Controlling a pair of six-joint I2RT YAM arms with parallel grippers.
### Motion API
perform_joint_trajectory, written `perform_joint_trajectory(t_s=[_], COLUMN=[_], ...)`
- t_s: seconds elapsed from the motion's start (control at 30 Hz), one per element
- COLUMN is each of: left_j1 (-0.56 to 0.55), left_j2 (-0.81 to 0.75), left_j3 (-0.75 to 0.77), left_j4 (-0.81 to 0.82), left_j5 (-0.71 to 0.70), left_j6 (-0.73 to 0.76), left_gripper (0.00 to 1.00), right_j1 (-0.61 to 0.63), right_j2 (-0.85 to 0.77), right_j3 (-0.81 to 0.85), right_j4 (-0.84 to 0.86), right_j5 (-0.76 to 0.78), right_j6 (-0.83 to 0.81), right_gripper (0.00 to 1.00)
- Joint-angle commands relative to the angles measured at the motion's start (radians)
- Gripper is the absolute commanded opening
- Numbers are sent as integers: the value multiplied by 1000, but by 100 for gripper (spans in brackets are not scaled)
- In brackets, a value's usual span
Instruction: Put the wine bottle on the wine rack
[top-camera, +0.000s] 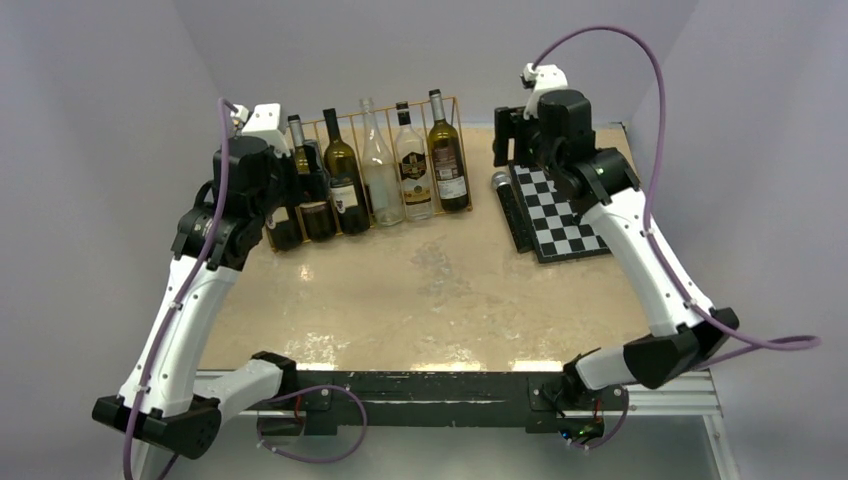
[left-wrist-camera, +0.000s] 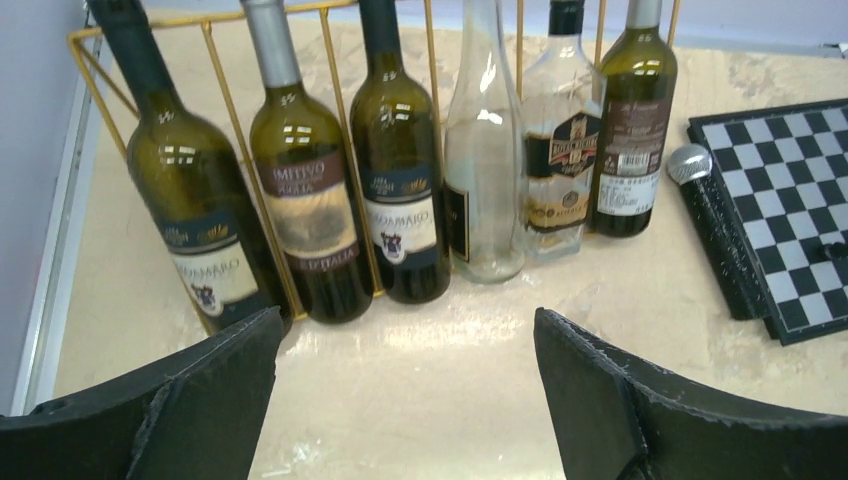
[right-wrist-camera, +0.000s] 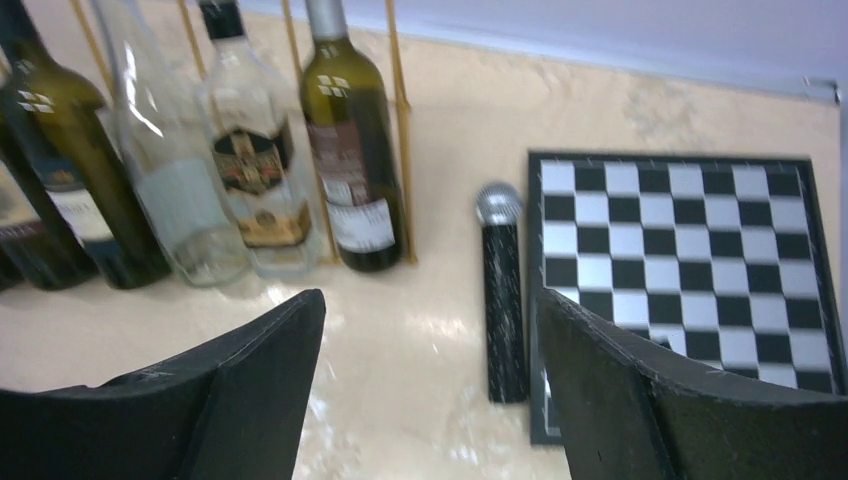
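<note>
The gold wire wine rack (top-camera: 457, 130) (left-wrist-camera: 215, 60) (right-wrist-camera: 400, 150) stands along the back of the table with several bottles upright in its slots. A dark green wine bottle (top-camera: 447, 155) (left-wrist-camera: 630, 130) (right-wrist-camera: 350, 150) fills the right end slot. My right gripper (top-camera: 503, 150) (right-wrist-camera: 432, 300) hangs open to the right of that bottle, apart from it, with nothing between its fingers. At the rack's left end my left gripper (top-camera: 312, 178) (left-wrist-camera: 407, 330) is wide open and empty, in front of the leftmost bottles (left-wrist-camera: 200, 200).
A black-and-white chessboard (top-camera: 560, 215) (right-wrist-camera: 690, 260) (left-wrist-camera: 790, 200) lies at the back right. A black cylinder with a silver cap (top-camera: 505, 200) (right-wrist-camera: 503, 290) (left-wrist-camera: 715, 230) lies along the board's left edge, below my right gripper. Grey walls close in on three sides.
</note>
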Motion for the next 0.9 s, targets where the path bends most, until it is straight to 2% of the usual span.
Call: perform_joint_trajectory(t_s=[0.0, 0.2, 0.3, 0.53, 0.87], left_j1=[6, 6, 6, 4, -5], left_j2=[-100, -266, -338, -407, -397], left_j3=[-68, -125, -122, -98, -115], left_j4=[-34, -52, -77, -145, -120], left_j5=[-12, -32, -2, -27, 17], left_j6=[-33, -22, -2, -25, -23], left_gripper=[99, 99, 99, 99, 99], right_j1=[1, -1, -1, 0, -1], right_j2=[-167, -390, -459, -556, -616], right_j3=[-105, -175, -161, -110, -146], right_j4=[-99, -190, -248, -342, -355], right_j5=[144, 224, 216, 173, 128], right_j6=[44, 92, 83, 98, 154], right_gripper=[81, 82, 83, 83, 83])
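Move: From the empty right gripper, the wine bottle just racked at the rack's right end has its middle about 12 cm ahead, 9 cm left and 22 cm below. The square clear bottle is about 8 cm to the left of it and 1 cm nearer. The microphone lies some 7 cm ahead of the right gripper, 5 cm right and 35 cm below. From the left gripper, the racked bottle is about 20 cm ahead, 25 cm right and 21 cm below. Keep drawing the open right gripper away from the racked bottle, back about 18 cm and to the right over 10 cm, rising a little after a slight dip while its fingers swing some 10 degrees clockwise. Withdraw the empty left gripper as well, back about 11 cm from the rack and slightly left, its fingertips tipping up a little. Ease both to a stop, touching nothing. ##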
